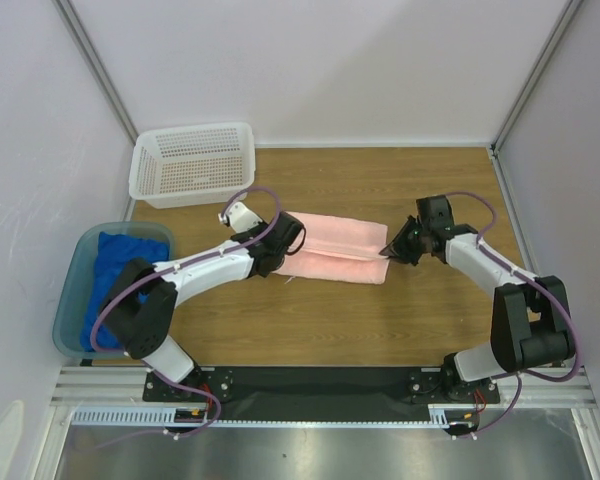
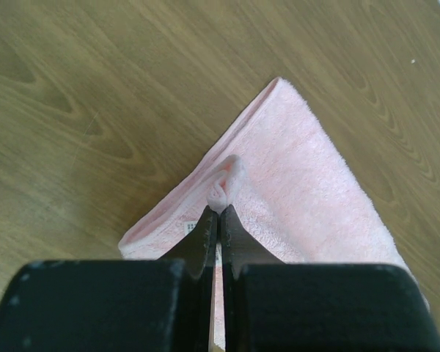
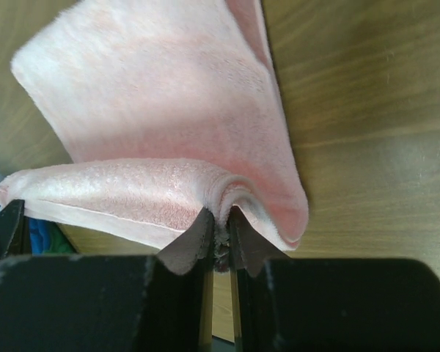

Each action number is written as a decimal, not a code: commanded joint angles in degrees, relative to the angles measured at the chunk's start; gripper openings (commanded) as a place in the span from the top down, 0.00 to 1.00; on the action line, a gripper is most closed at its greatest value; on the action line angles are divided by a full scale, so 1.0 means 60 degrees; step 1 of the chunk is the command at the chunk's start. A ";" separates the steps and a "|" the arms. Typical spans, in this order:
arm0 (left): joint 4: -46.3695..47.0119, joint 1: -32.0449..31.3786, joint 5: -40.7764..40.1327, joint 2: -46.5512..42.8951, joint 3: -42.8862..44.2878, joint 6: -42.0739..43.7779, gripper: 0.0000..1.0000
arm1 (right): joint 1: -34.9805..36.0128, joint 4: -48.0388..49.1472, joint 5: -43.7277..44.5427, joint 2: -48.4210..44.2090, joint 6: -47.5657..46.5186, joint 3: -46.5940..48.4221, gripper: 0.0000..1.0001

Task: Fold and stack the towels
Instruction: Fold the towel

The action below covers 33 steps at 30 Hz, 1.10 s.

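A pale pink towel [image 1: 332, 245] lies folded into a long strip across the middle of the table. My left gripper [image 1: 288, 238] is shut on its left end; the left wrist view shows the pink towel [image 2: 301, 191] with a small pinch of cloth between the closed fingertips [image 2: 205, 229]. My right gripper [image 1: 388, 250] is shut on the right end, where the pink towel [image 3: 169, 125] bunches up into the jaws. A royal blue towel [image 1: 108, 272] sits crumpled in the teal tub [image 1: 76, 262] at the left.
A white perforated basket [image 1: 192, 163] stands at the back left, near the wall. The teal tub sits at the table's left edge beside the left arm's base. Grey walls enclose the table on three sides.
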 commanded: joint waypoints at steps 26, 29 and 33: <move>-0.0139 0.0975 -0.1393 0.1470 0.1169 0.1135 1.00 | -0.0672 0.0147 0.0883 0.2483 -0.1129 0.1851 1.00; -0.0241 0.1208 -0.0838 0.1499 0.1052 0.1485 1.00 | -0.0716 0.0031 0.0854 0.2646 -0.1246 0.1807 1.00; -0.0723 0.1590 -0.0689 0.1601 0.1430 0.1912 1.00 | -0.0819 -0.0175 0.0635 0.2632 -0.1305 0.1850 1.00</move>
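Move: The pink towel's far edge, over which its held near edge is being carried, lies about 8 cm ahead of the right hand, straight ahead and some 6 cm below. From the left hand that edge is roughly 7 cm ahead, level sideways and about 6 cm lower. The rounded near fold runs some 5 cm behind the right hand and 4 cm behind the left. The white basket stands around 20 cm ahead and 22 cm left of the left hand. The towel edge, still pinched at both ends, is carried towards the far edge: both hands lift about 2.5 cm while going forward, the right some 5 cm in all and the left 4, then lower it over the far half, the right by about 5 cm and the left by 4. The fingers stay shut on the cloth and the wrists hardly turn. ##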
